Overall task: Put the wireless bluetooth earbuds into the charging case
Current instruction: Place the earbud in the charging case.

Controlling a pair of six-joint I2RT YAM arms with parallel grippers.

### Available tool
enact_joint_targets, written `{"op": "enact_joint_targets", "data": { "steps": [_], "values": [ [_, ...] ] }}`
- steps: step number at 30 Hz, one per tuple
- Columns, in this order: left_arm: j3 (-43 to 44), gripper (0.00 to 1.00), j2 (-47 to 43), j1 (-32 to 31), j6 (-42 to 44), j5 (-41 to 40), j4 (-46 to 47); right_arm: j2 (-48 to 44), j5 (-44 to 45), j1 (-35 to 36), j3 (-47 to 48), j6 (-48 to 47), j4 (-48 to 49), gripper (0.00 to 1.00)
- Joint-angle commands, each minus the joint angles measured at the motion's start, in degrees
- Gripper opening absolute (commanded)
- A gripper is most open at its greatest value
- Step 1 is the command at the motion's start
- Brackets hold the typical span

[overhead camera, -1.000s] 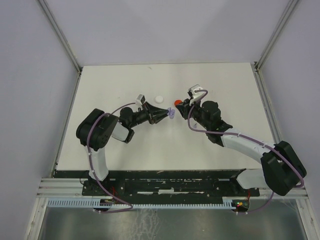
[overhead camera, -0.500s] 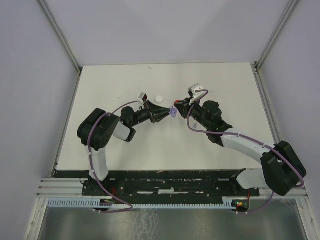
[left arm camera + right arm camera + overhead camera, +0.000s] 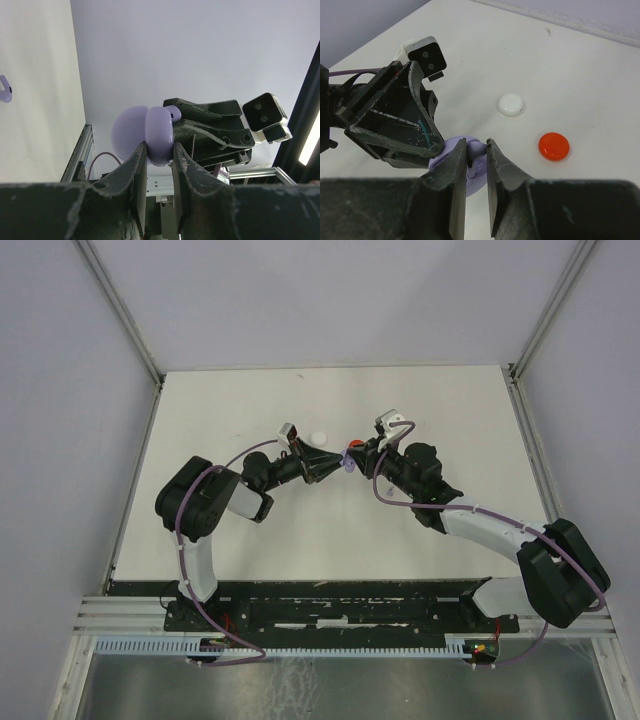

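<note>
My left gripper (image 3: 159, 147) is shut on the rim of an open pale purple charging case (image 3: 159, 131), held up off the table. My right gripper (image 3: 476, 145) meets it from the other side, shut on a small pale purple earbud (image 3: 474, 152) that sits right at the case (image 3: 448, 150). In the top view both grippers, left (image 3: 335, 468) and right (image 3: 353, 456), touch noses over the table's middle with the case (image 3: 346, 464) between them. Another purple earbud (image 3: 4, 89) lies on the table.
A white disc (image 3: 511, 105) and a red disc (image 3: 553, 146) lie on the white table (image 3: 450, 410) just beyond the grippers. The white disc (image 3: 318, 437) shows in the top view; the red disc (image 3: 357, 445) is partly hidden there by my right gripper.
My right gripper has moved left with the earbud until it meets the case. The left gripper has shifted slightly toward it. The red disc is now more covered.
</note>
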Motion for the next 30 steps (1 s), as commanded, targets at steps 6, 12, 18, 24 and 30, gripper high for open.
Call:
{"op": "enact_joint_targets", "data": {
  "steps": [6, 12, 18, 24, 30],
  "values": [
    [1.62, 0.03, -0.54, -0.19, -2.28, 0.62, 5.09, 0.03, -0.94, -0.07, -0.54, -0.83, 3.34, 0.08],
    [1.71, 0.03, -0.41, -0.19, -2.94, -0.5, 5.48, -0.56, -1.25, -0.05, -0.77, -0.62, 2.92, 0.14],
    [2.44, 0.03, 0.22, -0.22, -3.34, -1.33, 5.71, -1.87, -0.44, -0.07, -0.82, 0.19, 2.13, 0.39],
    [3.41, 0.03, 1.2, -0.18, -3.17, -1.84, 5.59, -5.57, 3.49, -0.06, -1.92, 1.87, 2.6, 0.51],
    [3.52, 0.03, 2.39, -0.08, -1.79, -2.22, 4.78, -12.24, 12.47, -0.64, -2.22, 3.41, -2.23, 0.56]
  ]
}}
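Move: The open purple charging case, held in the left fingers, sits right under the earbud in the right fingers: its middle is some 2 cm below and 2 cm left of the right hand, level with it fore and aft. From the left hand it is about 1 cm ahead and 1 cm to the right. Roughly 10 cm below the right hand, on the table, lie the red disc, 11 cm ahead and 2 cm right; the white disc, 13 cm ahead and 6 cm left; and the other purple earbud, 2 cm back and 9 cm right. Keep the left gripper pinched on the charging case and almost still, and ease the right gripper down barely 1 cm to set the earbud into its well. Then open the right fingers to let go of the earbud and draw away up and to the right, about 3 cm up from the lowest point, backing off slightly. ##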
